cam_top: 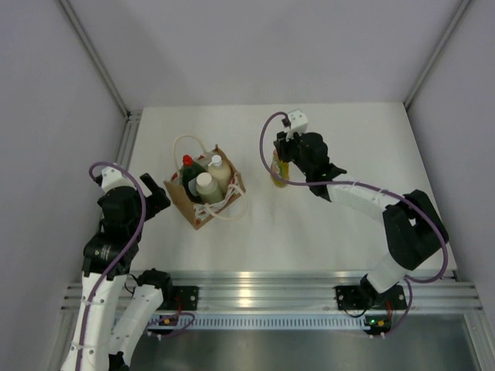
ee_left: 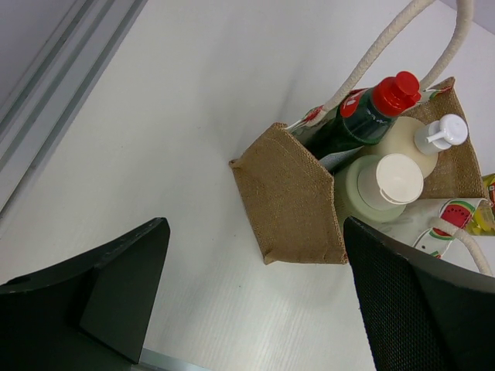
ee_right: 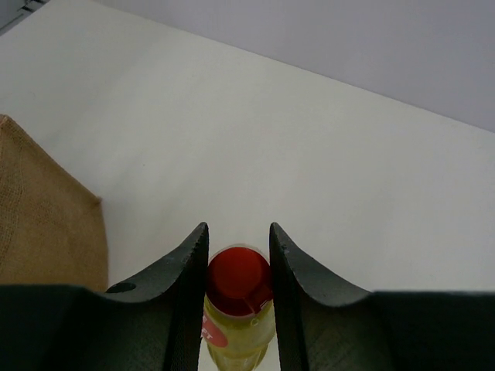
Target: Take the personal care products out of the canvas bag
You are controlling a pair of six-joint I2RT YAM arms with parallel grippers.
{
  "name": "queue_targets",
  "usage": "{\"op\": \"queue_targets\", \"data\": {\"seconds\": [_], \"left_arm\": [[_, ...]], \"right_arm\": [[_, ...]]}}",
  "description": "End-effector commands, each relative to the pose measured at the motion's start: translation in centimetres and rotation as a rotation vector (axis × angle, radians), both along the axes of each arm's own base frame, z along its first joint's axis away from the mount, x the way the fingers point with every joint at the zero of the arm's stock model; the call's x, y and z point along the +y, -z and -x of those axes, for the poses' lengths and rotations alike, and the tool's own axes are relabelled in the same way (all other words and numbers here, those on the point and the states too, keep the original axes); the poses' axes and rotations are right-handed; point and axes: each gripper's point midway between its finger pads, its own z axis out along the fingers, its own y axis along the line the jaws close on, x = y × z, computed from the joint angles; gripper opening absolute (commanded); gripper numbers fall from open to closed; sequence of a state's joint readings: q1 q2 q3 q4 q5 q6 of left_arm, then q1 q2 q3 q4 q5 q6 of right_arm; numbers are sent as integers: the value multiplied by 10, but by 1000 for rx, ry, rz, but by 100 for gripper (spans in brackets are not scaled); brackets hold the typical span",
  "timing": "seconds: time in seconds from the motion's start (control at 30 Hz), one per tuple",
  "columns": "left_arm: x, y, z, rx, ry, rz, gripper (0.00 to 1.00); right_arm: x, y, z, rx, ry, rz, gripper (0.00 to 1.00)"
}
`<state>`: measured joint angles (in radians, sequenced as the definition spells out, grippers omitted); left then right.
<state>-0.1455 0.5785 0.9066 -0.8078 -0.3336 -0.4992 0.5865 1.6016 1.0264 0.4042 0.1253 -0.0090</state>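
Observation:
The tan canvas bag (cam_top: pixel 203 207) (ee_left: pixel 294 193) stands left of the table's middle and holds three bottles: a dark green one with a red cap (cam_top: pixel 188 167) (ee_left: pixel 363 116), a cream cylinder with a white cap (cam_top: pixel 205 185) (ee_left: pixel 387 182) and a cream pump bottle (cam_top: pixel 218 168) (ee_left: pixel 437 135). To the right of the bag, my right gripper (cam_top: pixel 281 158) (ee_right: pixel 239 267) is shut on the red cap of the yellow bottle (cam_top: pixel 279 174) (ee_right: pixel 236 321), which stands upright outside the bag. My left gripper (cam_top: pixel 155 202) (ee_left: pixel 255 309) hangs open just left of the bag, holding nothing.
An aluminium rail (cam_top: pixel 255 290) runs along the near edge, and frame posts (cam_top: pixel 128 124) rise at the back left corner. Grey walls close in the table on three sides. A corner of the bag (ee_right: pixel 42 224) shows to the left in the right wrist view.

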Motion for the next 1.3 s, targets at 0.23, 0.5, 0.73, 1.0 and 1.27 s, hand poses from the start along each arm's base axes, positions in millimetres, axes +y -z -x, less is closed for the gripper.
{"op": "queue_targets", "data": {"seconds": [0.23, 0.5, 0.73, 1.0, 1.27], "left_arm": [[-1, -7, -7, -41, 0, 8, 98], [-2, -7, -8, -40, 2, 11, 98], [-13, 1, -19, 19, 36, 46, 98], [-40, 35, -46, 141, 45, 204, 98], [-59, 70, -75, 142, -2, 375, 98]], "right_arm": [[-20, -88, -8, -251, 53, -256, 46], [-21, -113, 4, -265, 15, -252, 82], [25, -146, 52, -268, -246, -272, 81], [113, -150, 115, -262, -621, -226, 79], [182, -109, 123, -191, -803, -147, 78]]}}
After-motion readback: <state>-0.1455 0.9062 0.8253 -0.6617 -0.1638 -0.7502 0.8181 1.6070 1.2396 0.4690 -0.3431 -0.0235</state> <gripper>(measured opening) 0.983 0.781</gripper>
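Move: From the right hand, whose fingers still grip the red cap of the yellow bottle standing some 10 cm below them, the canvas bag lies about 22 cm left, 7 back and 13 down. In it, the pump bottle is roughly 20 cm left and 5 back of that hand, the white-capped bottle 22 left and 9 back, both about 11 cm lower. From the left hand the bag is about 14 cm ahead, 12 right, 17 below. Edging about 1 cm forward and right, the right hand opens and lets go of the yellow bottle's cap, rises clear, then sweeps some 17 cm left and 12 back to the bag, wide open and swung some 40 degrees counter-clockwise. The left hand sets off late, down 8 cm, forward and right about 5 each towards the bag's left side, open, tipping down and rolling about 15 degrees. ##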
